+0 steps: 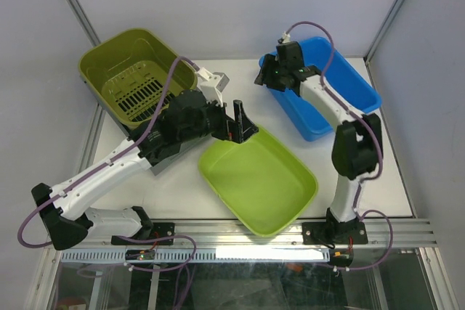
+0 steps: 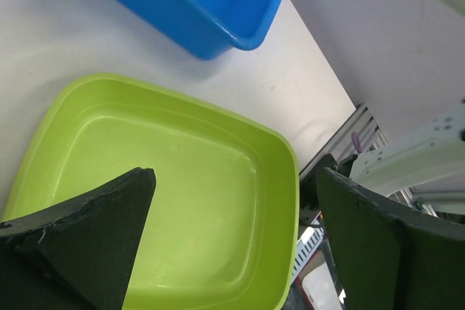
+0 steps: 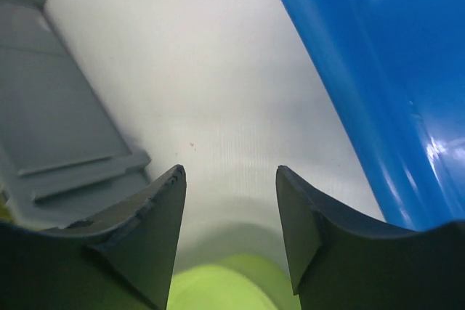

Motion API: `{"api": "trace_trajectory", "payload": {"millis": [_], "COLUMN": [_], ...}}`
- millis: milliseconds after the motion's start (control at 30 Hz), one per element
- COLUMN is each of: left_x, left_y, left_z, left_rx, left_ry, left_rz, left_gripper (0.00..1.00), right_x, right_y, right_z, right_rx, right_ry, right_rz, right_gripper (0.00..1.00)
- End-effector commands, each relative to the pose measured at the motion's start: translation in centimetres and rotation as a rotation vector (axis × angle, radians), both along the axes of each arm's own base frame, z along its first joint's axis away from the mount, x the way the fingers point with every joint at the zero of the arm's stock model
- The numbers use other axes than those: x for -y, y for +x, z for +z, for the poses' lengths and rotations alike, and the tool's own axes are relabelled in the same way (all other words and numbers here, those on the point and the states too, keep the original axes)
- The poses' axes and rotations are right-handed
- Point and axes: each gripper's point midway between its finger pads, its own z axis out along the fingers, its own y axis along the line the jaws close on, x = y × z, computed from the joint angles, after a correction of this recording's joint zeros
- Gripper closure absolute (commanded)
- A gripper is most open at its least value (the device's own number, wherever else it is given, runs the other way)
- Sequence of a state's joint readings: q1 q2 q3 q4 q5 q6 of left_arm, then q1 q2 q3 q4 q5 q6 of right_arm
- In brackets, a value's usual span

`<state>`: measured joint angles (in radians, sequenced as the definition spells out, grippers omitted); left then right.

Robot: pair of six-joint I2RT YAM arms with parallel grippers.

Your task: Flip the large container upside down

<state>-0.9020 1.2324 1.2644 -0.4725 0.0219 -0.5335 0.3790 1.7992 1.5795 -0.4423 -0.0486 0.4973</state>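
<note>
A lime green tub (image 1: 260, 179) stands open side up at the front middle of the table; it also fills the left wrist view (image 2: 182, 179). My left gripper (image 1: 243, 123) is open and empty, held over the tub's far left rim, with its fingers (image 2: 94, 230) spread wide above the tub's inside. A blue tub (image 1: 327, 96) stands open side up at the back right. My right gripper (image 1: 263, 78) is open and empty beside the blue tub's left end (image 3: 378, 70), over bare table.
An olive slotted basket (image 1: 134, 78) sits at the back left. A grey flat tray (image 1: 166, 163) lies under the left arm and shows in the right wrist view (image 3: 51, 128). The aluminium rail (image 1: 247, 234) runs along the near edge.
</note>
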Motion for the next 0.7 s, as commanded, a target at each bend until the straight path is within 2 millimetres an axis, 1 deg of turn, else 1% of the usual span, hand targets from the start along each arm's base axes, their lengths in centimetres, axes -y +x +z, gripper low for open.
{"api": "trace_trajectory", "payload": {"millis": [0, 67, 100, 167, 233, 333, 400, 500, 567, 667], "left_x": [-0.9, -1.0, -1.0, -1.1, -1.1, -1.0, -0.9, -0.8, -0.7, -0.7], "left_y": [0.5, 0.4, 0.3, 0.2, 0.0, -0.2, -0.2, -0.3, -0.3, -0.4], "left_z": [1.7, 1.4, 1.4, 1.3, 1.2, 1.2, 1.1, 1.0, 1.0, 0.8], "left_rx": [0.027, 0.017, 0.016, 0.014, 0.015, 0.011, 0.008, 0.001, -0.003, -0.007], "left_ry": [-0.019, -0.016, -0.016, -0.018, -0.015, -0.013, -0.011, -0.011, -0.012, -0.012], "left_rz": [0.056, 0.056, 0.056, 0.051, 0.045, 0.030, 0.023, 0.017, 0.016, 0.016], "left_gripper": [0.01, 0.01, 0.01, 0.01, 0.01, 0.01, 0.01, 0.01, 0.01, 0.01], "right_x": [-2.6, -2.6, -2.2, -0.8, 0.6, 3.0, 4.9, 7.6, 9.1, 10.4], "right_y": [3.4, 5.2, 6.3, 8.0, 9.4, 10.8, 11.4, 12.4, 13.1, 14.0], "right_z": [-0.2, -1.9, -2.5, -3.7, -4.3, -4.7, -4.6, -4.5, -4.6, -4.4], "right_rx": [0.003, -0.027, -0.030, -0.044, -0.047, -0.047, -0.028, -0.011, -0.018, -0.026], "right_ry": [-0.034, -0.077, -0.112, -0.173, -0.185, -0.164, -0.184, -0.197, -0.169, -0.138], "right_rz": [0.041, 0.013, -0.024, -0.109, -0.208, -0.358, -0.455, -0.542, -0.562, -0.551], "right_gripper": [0.45, 0.45, 0.45, 0.45, 0.45, 0.44, 0.44, 0.44, 0.44, 0.43]}}
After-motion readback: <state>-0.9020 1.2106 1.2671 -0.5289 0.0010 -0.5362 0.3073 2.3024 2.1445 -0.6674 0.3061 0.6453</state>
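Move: The big blue container's middle lies about 16 cm to the right of the right gripper, some 5 cm ahead and roughly 13 cm below, and the gripper is on the outer side of its long left wall. The green tray is about 30 cm back towards the bases, 2 cm to the left and 16 cm below. From the left hand the blue container is some 29 cm ahead, 20 cm to the right and 23 cm below. Reach the half-open right gripper forward and down along the outside of the blue container's left wall, bearing slightly left at first, to end about 11 cm farther out and 7 cm lower. Once down, swing it some 9 cm to the right while turning the wrist about 25 degrees clockwise, bringing a finger against the wall and pushing the far end rightwards. ##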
